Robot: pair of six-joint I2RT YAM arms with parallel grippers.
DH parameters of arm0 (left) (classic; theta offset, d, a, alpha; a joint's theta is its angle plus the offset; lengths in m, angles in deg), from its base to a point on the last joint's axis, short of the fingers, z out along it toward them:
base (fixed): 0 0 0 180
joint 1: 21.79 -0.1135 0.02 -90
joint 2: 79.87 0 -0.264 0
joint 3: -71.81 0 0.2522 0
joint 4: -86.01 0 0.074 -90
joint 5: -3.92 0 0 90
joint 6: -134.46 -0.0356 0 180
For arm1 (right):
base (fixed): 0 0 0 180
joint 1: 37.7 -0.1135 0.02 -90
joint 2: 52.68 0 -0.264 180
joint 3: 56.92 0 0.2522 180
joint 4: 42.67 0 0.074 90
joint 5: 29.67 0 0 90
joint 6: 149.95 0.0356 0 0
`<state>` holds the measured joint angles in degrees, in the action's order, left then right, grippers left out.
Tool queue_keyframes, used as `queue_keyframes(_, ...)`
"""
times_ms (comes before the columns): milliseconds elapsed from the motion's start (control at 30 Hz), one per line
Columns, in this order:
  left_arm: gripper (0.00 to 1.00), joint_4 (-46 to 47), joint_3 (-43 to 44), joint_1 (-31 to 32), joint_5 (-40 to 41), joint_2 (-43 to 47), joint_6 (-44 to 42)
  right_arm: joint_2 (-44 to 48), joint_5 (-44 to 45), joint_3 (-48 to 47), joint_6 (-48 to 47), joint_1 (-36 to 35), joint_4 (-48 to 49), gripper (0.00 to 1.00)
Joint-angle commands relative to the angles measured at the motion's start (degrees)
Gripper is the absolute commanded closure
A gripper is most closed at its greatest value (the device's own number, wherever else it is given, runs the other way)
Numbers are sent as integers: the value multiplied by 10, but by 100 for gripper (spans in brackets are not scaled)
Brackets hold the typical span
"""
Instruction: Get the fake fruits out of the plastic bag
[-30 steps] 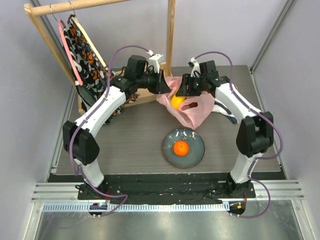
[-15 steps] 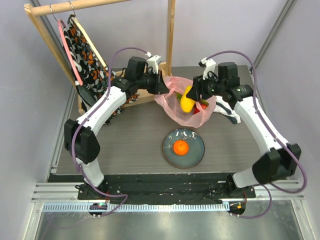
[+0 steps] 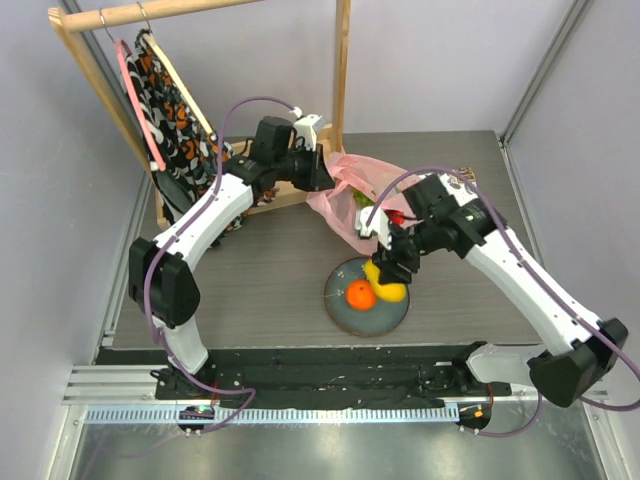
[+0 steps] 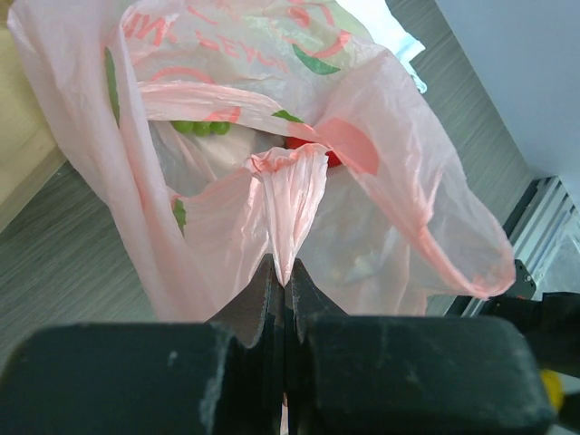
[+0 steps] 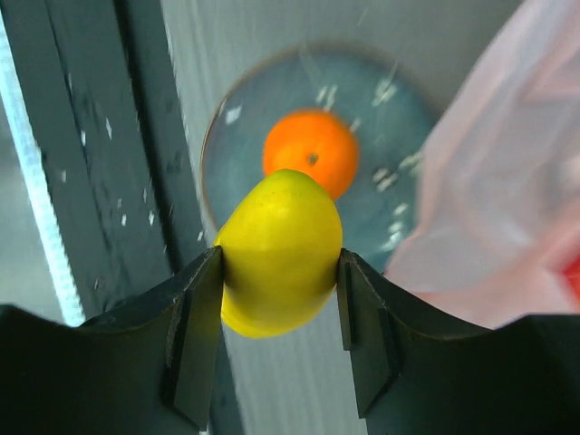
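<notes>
The pink plastic bag (image 3: 345, 200) lies at the back of the table, its mouth held up by my left gripper (image 3: 318, 172), which is shut on a gathered fold of the rim (image 4: 288, 195). Inside the bag (image 4: 399, 172) I see green grapes (image 4: 201, 128) and a bit of a red fruit (image 4: 308, 143). My right gripper (image 3: 387, 280) is shut on a yellow mango (image 3: 388, 283), hanging over the right part of the blue-grey plate (image 3: 345, 315). An orange (image 3: 361, 294) sits on that plate. In the right wrist view the mango (image 5: 279, 249) fills the jaws above the orange (image 5: 310, 152) and plate (image 5: 399, 118).
A wooden rack (image 3: 342, 70) with a patterned cloth on a hanger (image 3: 175, 110) stands at the back left. A white cloth (image 4: 390, 27) lies to the right of the bag. The black front rail (image 5: 91, 136) runs just beyond the plate.
My right arm has lifted the mango out of the bag and swung it forward over the plate. The left gripper has kept its hold on the bag's rim.
</notes>
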<state>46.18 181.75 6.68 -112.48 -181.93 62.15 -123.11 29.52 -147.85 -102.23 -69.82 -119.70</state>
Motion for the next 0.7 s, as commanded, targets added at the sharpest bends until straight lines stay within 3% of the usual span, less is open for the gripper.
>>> queue_keyframes(0, 100, 2, 9, -3, 17, 34, -27, -15, 46, 59, -46, 1, -30, 72)
queue_keyframes(233, 100, 3, -15, -2, 11, 52, -31, -71, 177, 120, -29, 2, 64, 75)
queue_keyframes(667, 100, 4, -25, -2, -2, 52, -32, -222, 178, 55, -3, -17, 189, 70)
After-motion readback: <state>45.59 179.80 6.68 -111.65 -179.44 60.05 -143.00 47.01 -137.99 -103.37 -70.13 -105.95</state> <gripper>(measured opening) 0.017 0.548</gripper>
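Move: The right hand holds the yellow fruit above the plate, whose middle lies about 4 cm ahead, 3 cm to its left and 19 cm below. On the plate the orange sits some 5 cm ahead and 4 cm left of the hand; the bag's middle is roughly 26 cm ahead, 2 cm left. From the left hand, the plate is about 16 cm back, 11 cm right and 21 cm below. Right hand lowers the gripped yellow fruit about 15 cm towards the plate, easing forward, fingers tilting steeper some 20 degrees. ##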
